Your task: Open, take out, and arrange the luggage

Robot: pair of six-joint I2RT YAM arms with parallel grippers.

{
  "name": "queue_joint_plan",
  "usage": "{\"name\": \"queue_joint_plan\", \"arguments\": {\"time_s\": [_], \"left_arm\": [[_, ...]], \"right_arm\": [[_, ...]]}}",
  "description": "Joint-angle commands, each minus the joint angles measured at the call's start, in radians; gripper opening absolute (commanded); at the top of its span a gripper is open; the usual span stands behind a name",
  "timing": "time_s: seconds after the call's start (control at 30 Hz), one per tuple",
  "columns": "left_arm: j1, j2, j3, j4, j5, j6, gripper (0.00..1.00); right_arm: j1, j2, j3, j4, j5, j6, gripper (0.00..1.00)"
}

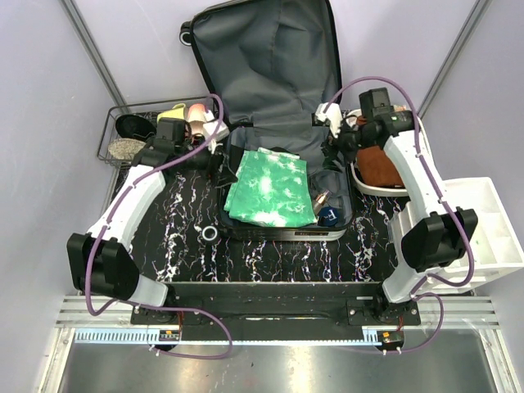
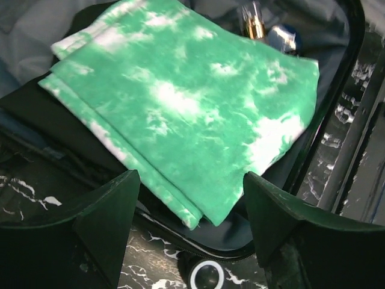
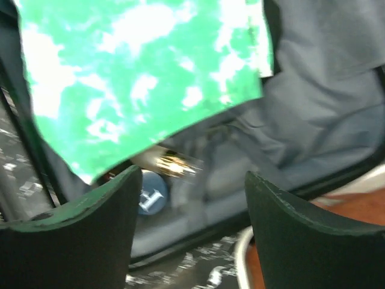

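The luggage (image 1: 270, 57) lies open mid-table, its grey-lined lid leaning back. A folded green-and-white cloth (image 1: 268, 187) rests in its lower half, with a gold-capped bottle (image 1: 320, 199) and a blue round item (image 1: 329, 216) at its right. My left gripper (image 1: 223, 168) hovers open at the case's left rim; in the left wrist view the cloth (image 2: 180, 96) lies ahead of the gripper (image 2: 189, 180), nothing between the fingers. My right gripper (image 1: 332, 147) hangs open over the case's right side. In the right wrist view the gripper (image 3: 192, 177) is above the bottle (image 3: 171, 164) and grey lining, holding nothing.
A black wire basket (image 1: 131, 135) with several items stands at the back left. A white bowl with a brown item (image 1: 378, 168) sits right of the case, and a white bin (image 1: 491, 229) further right. A small wheel sticks out at the case's front left corner.
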Motion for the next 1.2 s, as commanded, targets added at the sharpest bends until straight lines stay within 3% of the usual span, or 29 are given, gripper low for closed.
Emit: {"name": "queue_joint_plan", "arguments": {"time_s": [0.0,0.2,0.4,0.57,0.73,0.83,0.87,0.93,0.97,1.1,1.17], "left_arm": [[-0.099,-0.056,-0.033,-0.037,-0.079,0.211,0.73],[-0.254,-0.018,-0.068,-0.112,-0.182,0.624,0.63],[-0.326,0.060,-0.097,-0.172,-0.245,0.864,0.61],[-0.372,0.089,-0.155,-0.198,-0.279,0.985,0.72],[-0.389,0.140,-0.172,-0.160,-0.306,1.025,0.73],[-0.386,0.154,-0.163,-0.080,-0.317,0.953,0.61],[-0.380,0.152,-0.157,-0.063,-0.309,0.938,0.48],[-0.367,0.137,-0.130,-0.026,-0.260,0.855,0.34],[-0.354,0.134,-0.113,-0.024,-0.239,0.834,0.20],[-0.325,0.142,-0.022,-0.057,-0.152,0.699,0.00],[-0.315,0.142,0.016,-0.064,-0.125,0.659,0.00]], "right_arm": [[0.073,0.003,-0.054,0.007,-0.043,0.314,0.76],[0.120,-0.050,-0.177,0.124,-0.069,0.377,0.77],[0.108,-0.079,-0.200,0.168,-0.036,0.417,0.78],[0.064,-0.123,-0.245,0.216,-0.019,0.467,0.86],[0.048,-0.181,-0.303,0.283,-0.022,0.455,0.98],[0.048,-0.252,-0.367,0.393,-0.020,0.428,1.00],[0.048,-0.270,-0.418,0.426,-0.019,0.406,1.00],[0.048,-0.319,-0.481,0.510,-0.020,0.395,1.00],[0.050,-0.332,-0.496,0.532,-0.031,0.380,1.00],[0.050,-0.372,-0.556,0.642,-0.086,0.351,1.00],[0.061,-0.392,-0.593,0.699,-0.106,0.366,1.00]]}}
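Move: The green tie-dye cloth lies folded in the open suitcase; its middle is about 11 cm to the left hand's right, 4 cm back and some 14 cm below. From that hand the suitcase's white-ringed wheel is roughly 15 cm back, 4 cm to the left and 17 cm down. From the right hand the cloth's middle is about 16 cm left and 8 cm back, the gold-necked bottle 11 cm back and 2 cm left, the blue round tin 15 cm straight back, all some 15 cm below. Down, first also back and to the right, the left hand sinks about 14 cm onto the cloth's near-left part, turning some 45 degrees clockwise. Its fingers then shut, pinch the cloth and start back up by about 2 cm. The right hand dips some 5 cm back, left and down over the suitcase, then eases partly back up while opening wide, holding nothing. ##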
